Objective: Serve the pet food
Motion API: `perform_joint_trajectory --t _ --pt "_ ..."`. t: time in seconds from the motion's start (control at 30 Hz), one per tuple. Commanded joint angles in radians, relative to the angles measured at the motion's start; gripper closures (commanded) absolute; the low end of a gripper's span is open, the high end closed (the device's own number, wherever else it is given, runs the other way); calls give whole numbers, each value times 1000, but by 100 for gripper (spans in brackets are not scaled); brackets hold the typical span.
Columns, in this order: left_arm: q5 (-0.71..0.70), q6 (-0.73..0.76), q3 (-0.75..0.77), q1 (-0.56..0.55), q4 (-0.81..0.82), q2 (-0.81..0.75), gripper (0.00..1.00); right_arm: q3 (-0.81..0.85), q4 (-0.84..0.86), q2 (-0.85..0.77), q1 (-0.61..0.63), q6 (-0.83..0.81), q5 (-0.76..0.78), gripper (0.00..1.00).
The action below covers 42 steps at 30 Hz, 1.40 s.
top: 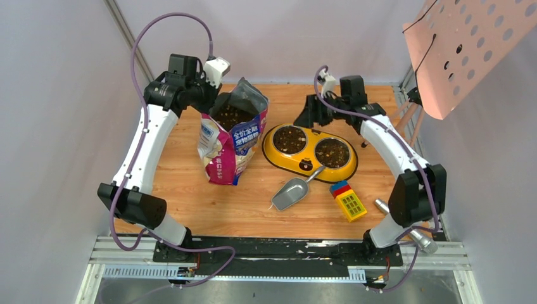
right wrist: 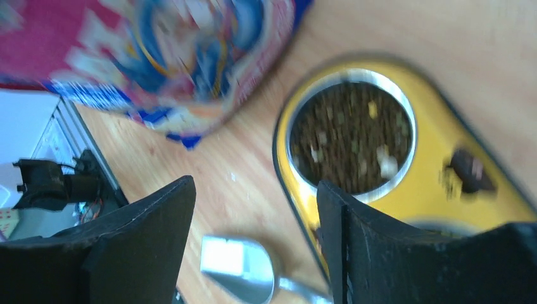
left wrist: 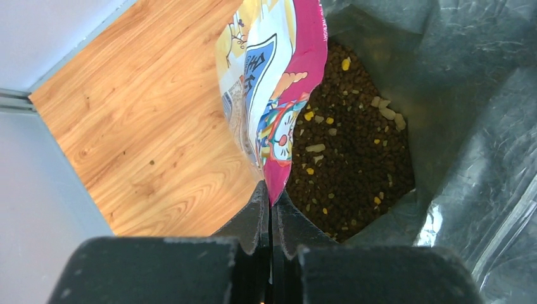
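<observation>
The blue-and-magenta cat food bag (top: 233, 139) stands open at the table's middle left, with pet food (top: 231, 117) inside. My left gripper (top: 212, 95) is at its top edge. In the left wrist view that gripper (left wrist: 271, 193) is shut on the bag's magenta rim (left wrist: 278, 95), beside the brown kibble (left wrist: 354, 152). The yellow double-bowl feeder (top: 310, 154) has kibble in both bowls. My right gripper (top: 313, 111) hovers behind the feeder. In the blurred right wrist view it (right wrist: 253, 183) is open and holds nothing, above the table between the bag (right wrist: 177, 57) and a filled bowl (right wrist: 351, 136).
A grey metal scoop (top: 290, 194) lies in front of the feeder, its handle leaning on the feeder's edge. A coloured block toy (top: 348, 201) and a metal cylinder (top: 382, 206) lie at the front right. A pink perforated panel (top: 468, 44) hangs at the upper right.
</observation>
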Motion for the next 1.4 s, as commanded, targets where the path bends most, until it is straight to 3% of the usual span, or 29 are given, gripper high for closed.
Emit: perform_joint_trajectory --t 0.0,0.13,0.33,0.57,0.7,0.8,0.83,0.87,0.9,0.93,0.97,1.1,1.2,1.37 --pt "120 -52 29 -4 104 -72 100 262 130 106 57 -61 -64 28" --pt "168 -96 78 -5 129 -25 100 469 140 227 109 -82 -73 28" --pt "210 -154 169 -5 172 63 100 635 169 369 181 -91 -80 25" --pt "246 -193 246 -6 192 156 100 750 179 508 243 -65 98 26" --pt "280 -216 262 -9 201 179 100 776 196 524 263 35 199 37" --pt "299 -221 269 -16 209 195 100 765 196 514 282 137 357 58" --pt "309 -222 285 -16 208 199 96 758 195 509 287 173 396 67" --pt "312 -226 298 -18 201 207 82 751 190 505 288 214 423 77" --pt "305 -232 327 -18 194 207 57 747 180 501 290 250 438 86" --pt "284 -249 339 -19 198 192 49 742 176 496 290 277 443 91" --pt "274 -253 345 -19 220 175 36 736 172 490 291 297 442 92" --pt "206 -244 164 -19 403 -54 12 718 166 474 296 344 439 94" --pt "178 -216 19 -30 411 -248 9 719 161 472 297 390 463 97" --pt "211 -230 -193 -36 163 -418 9 738 159 480 309 412 483 98"
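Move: The right hand, open and empty, has the right rim of the pet food bag about 11 cm ahead, 15 cm to its left and 4 cm higher. The left bowl lies 5 cm ahead, 4 cm left, the right bowl 1 cm ahead, 11 cm right, both some 17 cm below; the scoop is 16 cm back, 3 cm left, 19 cm down. The left hand already pinches the bag's left rim; the right rim lies 9 cm ahead, 13 cm right, 6 cm lower. Left and forward, rising about 11 cm then dipping, the right hand swings from above the left bowl to the pet food bag, and its fingers shut on the right rim. Meanwhile the left hand carries its rim rightward and forward, then opens and comes free, rising 15 cm and drawing back, its fingers tilting upward. ##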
